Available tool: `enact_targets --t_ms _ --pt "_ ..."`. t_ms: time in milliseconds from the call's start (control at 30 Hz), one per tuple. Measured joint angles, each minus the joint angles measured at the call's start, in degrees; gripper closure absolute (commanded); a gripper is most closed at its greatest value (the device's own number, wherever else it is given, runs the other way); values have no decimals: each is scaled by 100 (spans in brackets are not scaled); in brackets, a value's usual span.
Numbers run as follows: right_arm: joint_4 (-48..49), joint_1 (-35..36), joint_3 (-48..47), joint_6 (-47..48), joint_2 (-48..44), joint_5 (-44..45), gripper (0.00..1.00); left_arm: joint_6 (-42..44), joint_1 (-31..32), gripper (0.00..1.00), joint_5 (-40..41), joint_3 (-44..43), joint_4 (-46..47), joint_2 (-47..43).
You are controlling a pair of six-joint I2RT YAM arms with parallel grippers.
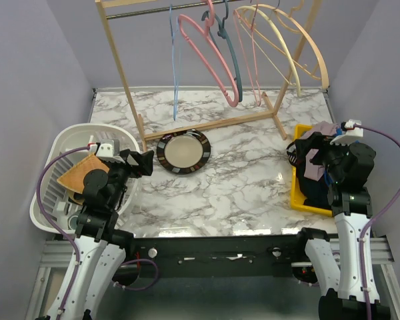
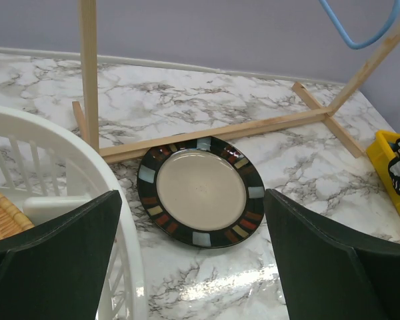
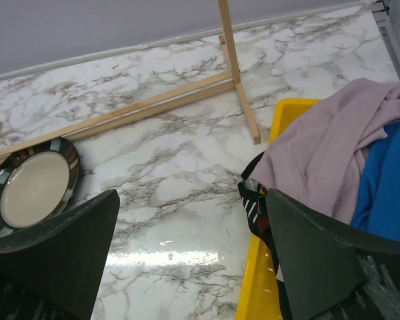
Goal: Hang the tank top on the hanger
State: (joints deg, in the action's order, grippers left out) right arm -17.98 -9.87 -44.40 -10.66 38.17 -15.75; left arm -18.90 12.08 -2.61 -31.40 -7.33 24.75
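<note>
The mauve tank top (image 1: 315, 162) lies crumpled on top of other clothes in the yellow bin (image 1: 299, 197) at the right; in the right wrist view the tank top (image 3: 320, 150) drapes over a bright blue garment. The thin light-blue hanger (image 1: 175, 67) hangs at the left of the wooden rack's rail, and its lower curve (image 2: 357, 37) shows in the left wrist view. My right gripper (image 1: 305, 155) is open above the bin's left edge, beside the tank top (image 3: 192, 197). My left gripper (image 1: 147, 162) is open and empty, raised beside the white basket (image 2: 192, 200).
A wooden clothes rack (image 1: 207, 123) spans the back, carrying pink (image 1: 210, 57), teal (image 1: 228, 53) and cream hangers (image 1: 300, 47). A dark-rimmed plate (image 1: 183, 151) lies in front of it. The white dish basket (image 1: 50, 170) with a wicker piece stands at the left. A black striped garment (image 3: 253, 200) hangs over the bin's edge.
</note>
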Motion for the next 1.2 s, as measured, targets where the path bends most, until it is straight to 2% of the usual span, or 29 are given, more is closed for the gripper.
enact_targets --t_ms 333,433,633,733,867,967,1133,1200 --pt "9 -13 0 70 -11 -79 0 0 0 1 -13 0 0 0" --pt "61 -37 22 254 -39 -341 0 0 0 1 -61 0 2 0" --pt "203 -37 306 1300 -96 -1333 0 -2 0 1 -203 0 61 0" --pt "83 -37 343 2116 -63 -1805 0 0 0 1 -269 0 85 17" --pt "-70 -42 247 2393 66 -1641 0 -2 7 1 -326 0 85 13" --pt "-66 -214 -76 2347 581 -1447 0 -2 24 1 -343 0 85 -24" --pt "-175 -1078 -1049 2006 2376 -1624 0 0 144 1 -343 0 85 -216" --pt "-260 -1327 -1222 1902 2745 -1650 0 0 197 1 -343 0 83 -278"
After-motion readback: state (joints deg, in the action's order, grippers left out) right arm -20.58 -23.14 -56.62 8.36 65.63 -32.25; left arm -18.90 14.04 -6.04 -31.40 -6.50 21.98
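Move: The mauve garment in the yellow basket lies about 10 cm ahead of the right hand, 10 cm to its right and 14 cm below. The blue garment is some 8 cm right of it; the striped black cloth, 8 cm ahead and 1 cm right of the hand, hangs at the basket's near-left side. From the left hand the mauve garment is roughly 75 cm right, 13 cm ahead and 14 cm lower. Fingers open, the right hand eases left, then swings some 9 cm right, forward and down towards the mauve garment. ##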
